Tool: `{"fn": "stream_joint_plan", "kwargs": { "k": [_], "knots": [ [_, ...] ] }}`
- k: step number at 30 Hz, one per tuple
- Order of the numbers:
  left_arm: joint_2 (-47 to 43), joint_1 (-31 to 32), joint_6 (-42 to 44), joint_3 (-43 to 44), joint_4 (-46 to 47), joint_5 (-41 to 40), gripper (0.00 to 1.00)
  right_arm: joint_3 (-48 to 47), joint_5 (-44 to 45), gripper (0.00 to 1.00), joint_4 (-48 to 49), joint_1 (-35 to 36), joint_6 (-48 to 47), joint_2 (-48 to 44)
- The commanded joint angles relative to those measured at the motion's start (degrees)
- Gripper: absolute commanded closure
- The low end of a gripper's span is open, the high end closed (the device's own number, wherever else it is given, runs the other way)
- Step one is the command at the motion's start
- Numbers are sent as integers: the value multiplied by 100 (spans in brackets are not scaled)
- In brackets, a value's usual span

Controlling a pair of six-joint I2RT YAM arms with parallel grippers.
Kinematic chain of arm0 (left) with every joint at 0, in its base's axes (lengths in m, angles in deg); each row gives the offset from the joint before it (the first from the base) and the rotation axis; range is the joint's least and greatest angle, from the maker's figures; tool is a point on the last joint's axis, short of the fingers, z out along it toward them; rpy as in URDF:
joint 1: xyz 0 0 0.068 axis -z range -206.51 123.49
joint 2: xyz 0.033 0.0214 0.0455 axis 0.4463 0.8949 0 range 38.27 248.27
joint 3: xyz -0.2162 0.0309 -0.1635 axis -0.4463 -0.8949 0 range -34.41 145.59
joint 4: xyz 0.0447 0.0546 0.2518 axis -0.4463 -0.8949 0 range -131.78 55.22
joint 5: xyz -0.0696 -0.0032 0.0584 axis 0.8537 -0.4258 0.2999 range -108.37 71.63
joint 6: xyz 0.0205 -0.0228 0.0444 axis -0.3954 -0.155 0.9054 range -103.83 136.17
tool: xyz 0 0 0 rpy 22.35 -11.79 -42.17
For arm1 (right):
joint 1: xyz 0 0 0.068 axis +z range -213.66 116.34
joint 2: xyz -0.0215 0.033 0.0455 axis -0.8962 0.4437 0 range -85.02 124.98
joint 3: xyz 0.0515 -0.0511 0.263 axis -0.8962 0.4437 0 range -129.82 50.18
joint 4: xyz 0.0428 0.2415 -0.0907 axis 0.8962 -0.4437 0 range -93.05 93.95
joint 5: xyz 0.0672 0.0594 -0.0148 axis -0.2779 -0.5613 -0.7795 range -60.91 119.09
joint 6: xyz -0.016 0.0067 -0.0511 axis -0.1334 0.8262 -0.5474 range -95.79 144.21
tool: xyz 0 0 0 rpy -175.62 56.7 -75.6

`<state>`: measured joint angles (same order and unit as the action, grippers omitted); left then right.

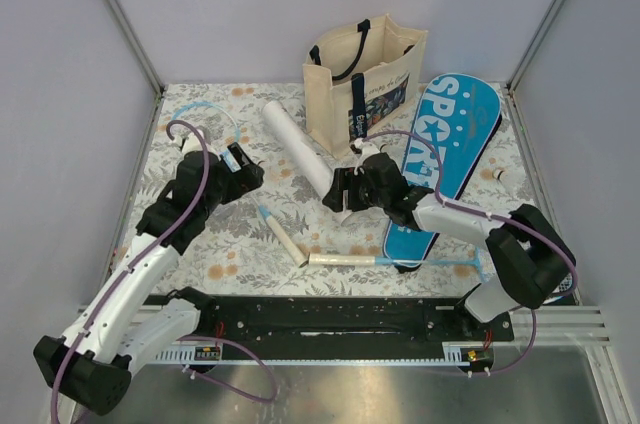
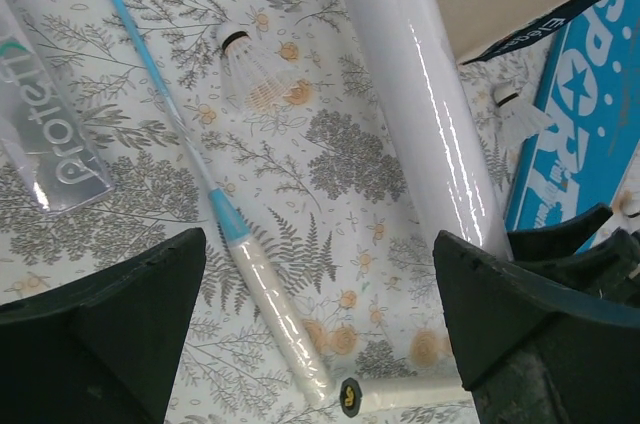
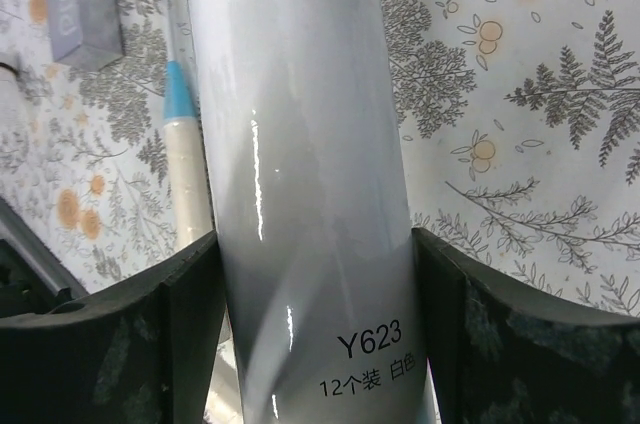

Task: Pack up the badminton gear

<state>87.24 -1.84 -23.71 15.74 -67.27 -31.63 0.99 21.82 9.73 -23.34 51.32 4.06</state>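
The long white tube [image 1: 295,144] lies slanted in front of the tote bag. My right gripper [image 1: 340,189] is at its near end, and the right wrist view shows both fingers pressed against the tube [image 3: 300,144], shut on it. One light-blue racket has its white handle [image 2: 275,309] right below my open left gripper [image 2: 320,334], with nothing between the fingers. A second racket's handle [image 1: 345,259] lies near the front edge, its butt meeting the first handle. The blue case [image 1: 445,159] lettered "SPORT" lies to the right.
A cream tote bag [image 1: 365,79] with navy straps stands at the back. A white shuttlecock [image 2: 250,69] lies beside the racket shaft, another [image 2: 520,114] by the case. A clear plastic piece [image 2: 50,134] lies at the left. Metal frame posts and walls border the mat.
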Motion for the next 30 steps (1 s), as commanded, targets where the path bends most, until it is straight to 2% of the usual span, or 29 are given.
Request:
{"fn": "stream_joint_plan", "kwargs": {
  "k": [1, 5, 15, 21, 26, 30],
  "knots": [
    [235, -461, -362, 188, 909, 972, 1, 382, -388, 50, 1143, 55, 250, -689],
    [437, -779, -398, 4, 1858, 1781, 1, 1042, -810, 51, 1864, 55, 373, -1321],
    [649, -753, -433, -646, 4222, 3153, 1, 1710, -1304, 51, 3164, 47, 1304, -2166],
    [903, -472, -679, -1068, 5646, 3566, 1, 1913, -1347, 51, 4018, 64, 2096, -2123],
    [1167, -164, -679, -1218, 6508, 3602, 1, 1948, -1347, 50, 4168, 126, 2316, -2000],
    [1378, -85, -662, -1052, 6554, 3628, 1, 2062, -1400, 50, 4607, 213, 2500, -1886]
  ]
}}
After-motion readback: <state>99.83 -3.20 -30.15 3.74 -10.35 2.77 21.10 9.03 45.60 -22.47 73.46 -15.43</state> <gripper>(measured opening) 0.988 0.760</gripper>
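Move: The shuttlecock tube, held near its near end by the right gripper, has its middle about 16 cm to the left gripper's right, 4 cm ahead and 9 cm lower. The tote bag lies some 36 cm right and 25 cm ahead, a racket handle 9 cm right, 14 cm back and 20 cm down. From the right gripper, the tube's middle is 10 cm ahead and 9 cm left, slightly higher; the open left gripper is about 25 cm left, 6 cm ahead and 12 cm above. Bring the left gripper, wide open, a little forward, then right and up to the middle of the tube, about 12 cm rightward in all, yawing some 30 degrees clockwise, dropping its left side and tipping its fingers up. Meanwhile keep the right grip and raise the tube about 13 cm while drawing back 7, rolling the hand's left side up to lift the tube's far end. ##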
